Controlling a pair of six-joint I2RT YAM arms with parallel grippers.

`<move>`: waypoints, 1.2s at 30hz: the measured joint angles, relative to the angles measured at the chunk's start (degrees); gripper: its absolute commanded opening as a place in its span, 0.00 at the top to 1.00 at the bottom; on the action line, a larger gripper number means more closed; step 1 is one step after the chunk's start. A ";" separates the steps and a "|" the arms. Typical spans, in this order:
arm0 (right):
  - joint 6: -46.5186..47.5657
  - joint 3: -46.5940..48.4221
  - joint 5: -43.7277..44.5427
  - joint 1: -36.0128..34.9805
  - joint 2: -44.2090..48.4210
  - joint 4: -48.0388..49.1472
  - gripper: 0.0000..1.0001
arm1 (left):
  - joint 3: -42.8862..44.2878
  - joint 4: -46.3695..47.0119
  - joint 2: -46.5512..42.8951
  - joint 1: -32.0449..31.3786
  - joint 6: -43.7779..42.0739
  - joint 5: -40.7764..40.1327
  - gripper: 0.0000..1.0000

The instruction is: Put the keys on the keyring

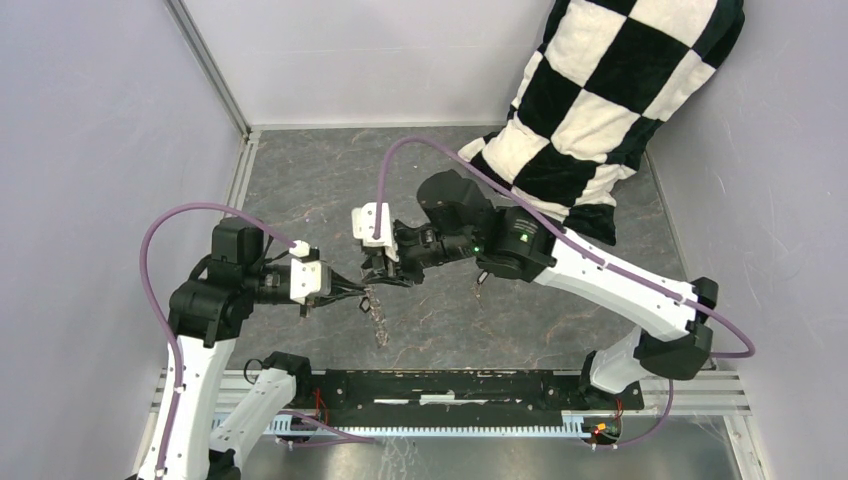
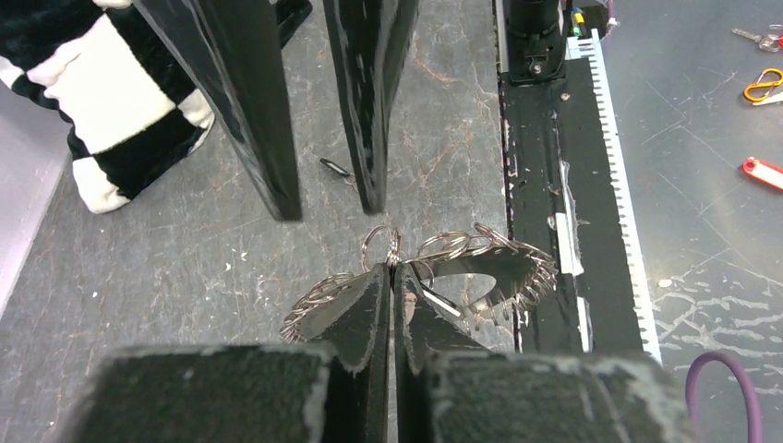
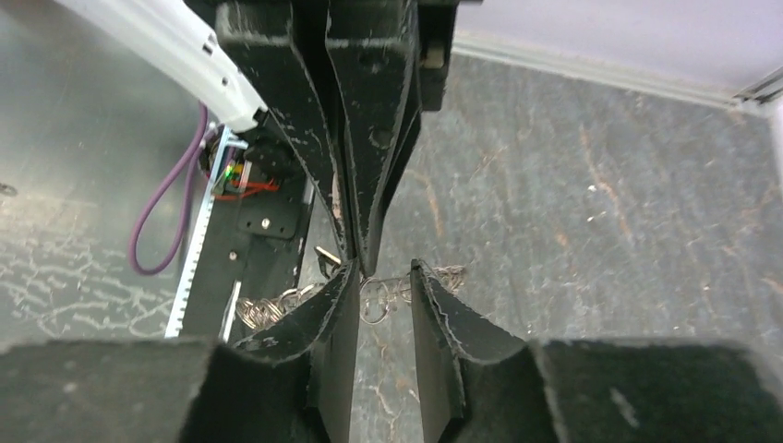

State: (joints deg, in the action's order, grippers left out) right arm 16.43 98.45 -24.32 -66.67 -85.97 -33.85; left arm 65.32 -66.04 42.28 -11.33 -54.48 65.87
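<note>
The keyring (image 2: 480,254), a big metal ring thick with small rings and keys, hangs above the table from my left gripper (image 2: 392,269), which is shut on its rim. In the top view the keyring (image 1: 378,322) shows edge-on below the two grippers. My right gripper (image 3: 384,268) faces the left one with its jaws open. One small ring (image 3: 374,300) of the keyring lies in the gap between its tips, unclamped. A small dark key (image 2: 334,168) lies on the table beyond the right gripper's fingers (image 2: 268,120).
A black-and-white checked cushion (image 1: 610,100) leans in the far right corner. The black rail (image 2: 540,185) runs along the table's near edge. Beyond it, on the metal sheet, lie loose keys (image 2: 759,37), an orange clip (image 2: 762,85) and a red tag (image 2: 764,173).
</note>
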 measured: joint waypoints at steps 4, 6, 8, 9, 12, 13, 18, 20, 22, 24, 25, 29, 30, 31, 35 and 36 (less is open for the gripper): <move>1.73 2.38 -0.50 -0.48 -2.97 -5.05 0.71 | 0.76 -0.94 0.28 0.00 -1.33 -0.33 0.98; 2.21 2.97 -0.70 -0.85 -3.61 -6.58 0.73 | 0.90 -1.25 0.31 0.00 -1.57 -0.42 0.98; 2.60 3.26 -0.81 -1.22 -3.76 -7.72 0.74 | 0.96 -1.42 0.33 0.00 -1.60 -0.70 0.98; 2.80 3.37 -0.90 -1.25 -3.76 -8.09 0.75 | 0.98 -1.46 0.33 0.00 -1.60 -0.85 0.98; 2.97 3.56 -1.01 -1.57 -3.76 -8.33 0.75 | 1.07 -1.60 0.37 0.00 -1.60 -1.01 0.98; 2.97 3.56 -1.05 -1.60 -3.76 -8.35 0.75 | 1.11 -1.60 0.37 0.00 -1.62 -1.05 0.98; 2.97 3.61 -0.98 -1.95 -3.96 -8.35 0.74 | 1.44 -1.60 0.35 0.00 -1.62 -1.27 0.98; 2.97 3.65 -0.68 -2.12 -4.26 -8.41 0.73 | 1.51 -1.60 0.35 0.00 -1.70 -1.27 0.98; 2.95 3.65 -0.31 -2.23 -4.61 -8.46 0.73 | 1.51 -1.64 0.35 0.00 -2.12 -1.27 0.98; 2.95 3.65 0.13 -2.34 -4.98 -8.46 0.75 | 1.51 -1.68 0.35 0.00 -2.56 -1.27 0.98; 2.93 3.65 0.39 -2.34 -5.16 -8.46 0.76 | 1.51 -1.70 0.35 0.00 -2.82 -1.27 0.98; 2.91 3.65 1.07 -2.43 -5.29 -8.44 0.86 | 1.57 -2.27 0.35 0.00 -3.76 -1.29 0.98; 2.91 3.65 1.14 -2.45 -5.29 -8.44 0.92 | 1.62 -2.51 0.35 -0.02 -3.98 -1.29 0.98; 2.91 3.65 1.33 -2.49 -5.29 -8.44 0.97 | 1.70 -2.82 0.35 -0.04 -4.39 -1.29 0.98; 2.84 3.65 1.49 -2.58 -5.31 -8.44 1.00 | 1.97 -3.82 0.33 -0.04 -5.66 -1.31 0.98; 2.82 3.65 1.49 -2.60 -5.38 -8.46 1.00 | 2.03 -4.11 0.33 -0.04 -5.81 -1.33 0.98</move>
State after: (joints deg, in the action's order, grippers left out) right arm 19.25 102.10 -22.83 -69.28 -91.35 -42.30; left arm 67.35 -70.15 42.61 -11.38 -60.29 64.53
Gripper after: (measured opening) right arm 0.011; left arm 0.043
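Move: The left hand already pinches the keyring by a small loop. From the right hand, that loop at the left fingertips is about 1 cm back, 1 cm left and 4 cm below. The keyring's middle is some 3 cm back, 1 cm left and 9 cm down; the dark-edged key hanging near the pinch is around 3 cm back, 2 cm left and 6 cm down. For the left hand the loop is right at its finger pads. Lower the right gripper about 4 cm onto the small loop at the left fingertips, drifting back about 1 cm and tipping its fingers some 10 degrees further down. Ease the last centimetre with the fingers part open, then shut them at the loop, tip to tip with the left fingers. Keep the left gripper nearly still, holding its pinch on the keyring. ##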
